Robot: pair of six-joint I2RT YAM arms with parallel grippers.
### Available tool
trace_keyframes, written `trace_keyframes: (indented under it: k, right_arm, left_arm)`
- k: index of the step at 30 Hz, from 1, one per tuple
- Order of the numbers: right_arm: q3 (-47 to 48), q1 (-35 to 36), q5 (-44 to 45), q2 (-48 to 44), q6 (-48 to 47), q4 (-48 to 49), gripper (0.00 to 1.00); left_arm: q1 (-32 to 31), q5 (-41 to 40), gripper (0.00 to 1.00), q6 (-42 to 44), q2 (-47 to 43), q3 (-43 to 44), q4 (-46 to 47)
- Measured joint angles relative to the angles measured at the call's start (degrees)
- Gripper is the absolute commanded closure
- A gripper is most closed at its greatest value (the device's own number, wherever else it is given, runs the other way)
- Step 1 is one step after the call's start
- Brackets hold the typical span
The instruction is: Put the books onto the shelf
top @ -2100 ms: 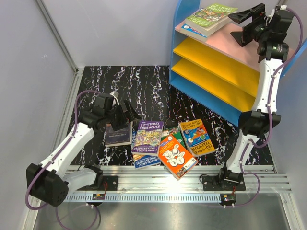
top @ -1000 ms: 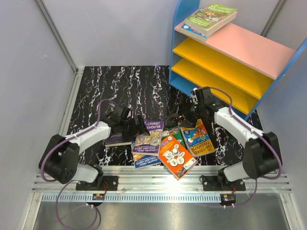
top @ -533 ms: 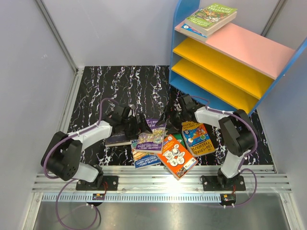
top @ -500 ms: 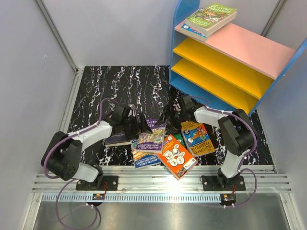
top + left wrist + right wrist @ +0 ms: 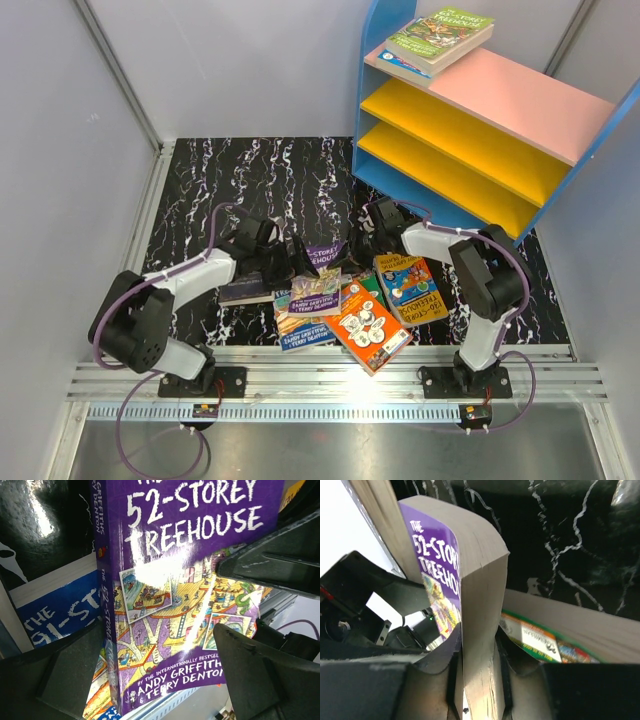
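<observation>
A purple "52-Storey Treehouse" book (image 5: 320,278) is tilted up off the pile of books. My right gripper (image 5: 354,246) is shut on its right page edge, and the right wrist view shows both fingers clamped on the pages (image 5: 480,680). My left gripper (image 5: 296,258) is open at the book's near-left side. In the left wrist view the purple cover (image 5: 175,580) lies between its spread fingers (image 5: 50,680). A dark brown book (image 5: 243,288), a blue one (image 5: 300,336), an orange one (image 5: 368,325) and a blue-orange one (image 5: 410,290) lie on the table. The shelf (image 5: 520,95) stands at the back right.
Two books (image 5: 440,35) lie on the shelf's pink top at its left end. A green-edged book (image 5: 540,640) lies just under the lifted purple one. Grey walls close in the left and back sides, and a metal rail (image 5: 330,375) runs along the near edge.
My right gripper has closed on the purple book's right edge. The book has tipped up and shifted slightly toward the right arm. My left gripper stays open and has moved lower.
</observation>
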Motion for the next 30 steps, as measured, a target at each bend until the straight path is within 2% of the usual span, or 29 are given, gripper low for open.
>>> trace_keyframes:
  k: [2, 6, 13, 16, 21, 24, 30]
  right_arm:
    - [0.46, 0.04, 0.37, -0.87, -0.63, -1.20, 1.00]
    - [0.90, -1.57, 1.49, -4.74, -1.57, -5.03, 1.00]
    - [-1.53, -13.42, 5.33, -18.78, 2.95, -7.30, 1.00]
    - [-2.47, -16.24, 7.74, -25.97, 6.54, -7.28, 1.00]
    - [-6.03, -16.02, 8.70, -34.75, 13.86, -5.22, 1.00]
    - [-9.64, -15.98, 9.20, -37.99, 18.21, -4.17, 1.00]
    - [-14.08, -15.98, 9.51, -39.71, 24.15, -2.56, 1.00]
  left_arm:
    - [0.00, -0.46, 0.01, 0.83, 0.02, 1.09, -1.66]
    - [0.11, -2.49, 0.01, 2.82, -1.05, 4.85, -5.90]
    - [3.98, -1.97, 0.01, 1.66, -10.08, 7.87, -6.29]
    - [5.38, 0.31, 0.01, -1.81, -13.84, 6.38, -1.64]
    - [5.33, 5.16, 0.01, -10.75, -16.59, -0.92, 11.30]
    - [4.57, 6.10, 0.01, -15.80, -15.93, -4.20, 16.22]
    - [-0.15, 5.90, 0.01, -22.82, -11.52, -3.82, 25.86]
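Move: The right hand grips the right side of the purple 52-Storey book. From that hand, the book stack on the top shelf lies about 32 cm ahead, 12 cm right and 27 cm up. The orange book lies about 16 cm back and 6 cm right, the 130-Storey book 7 cm back and 16 cm right, both some 5 cm lower. From the open left hand, the purple book's middle is about 4 cm back, 4 cm right and slightly below. The right hand lifts its gripped purple book some 15 cm, rightward and clockwise; the open left rises too. ##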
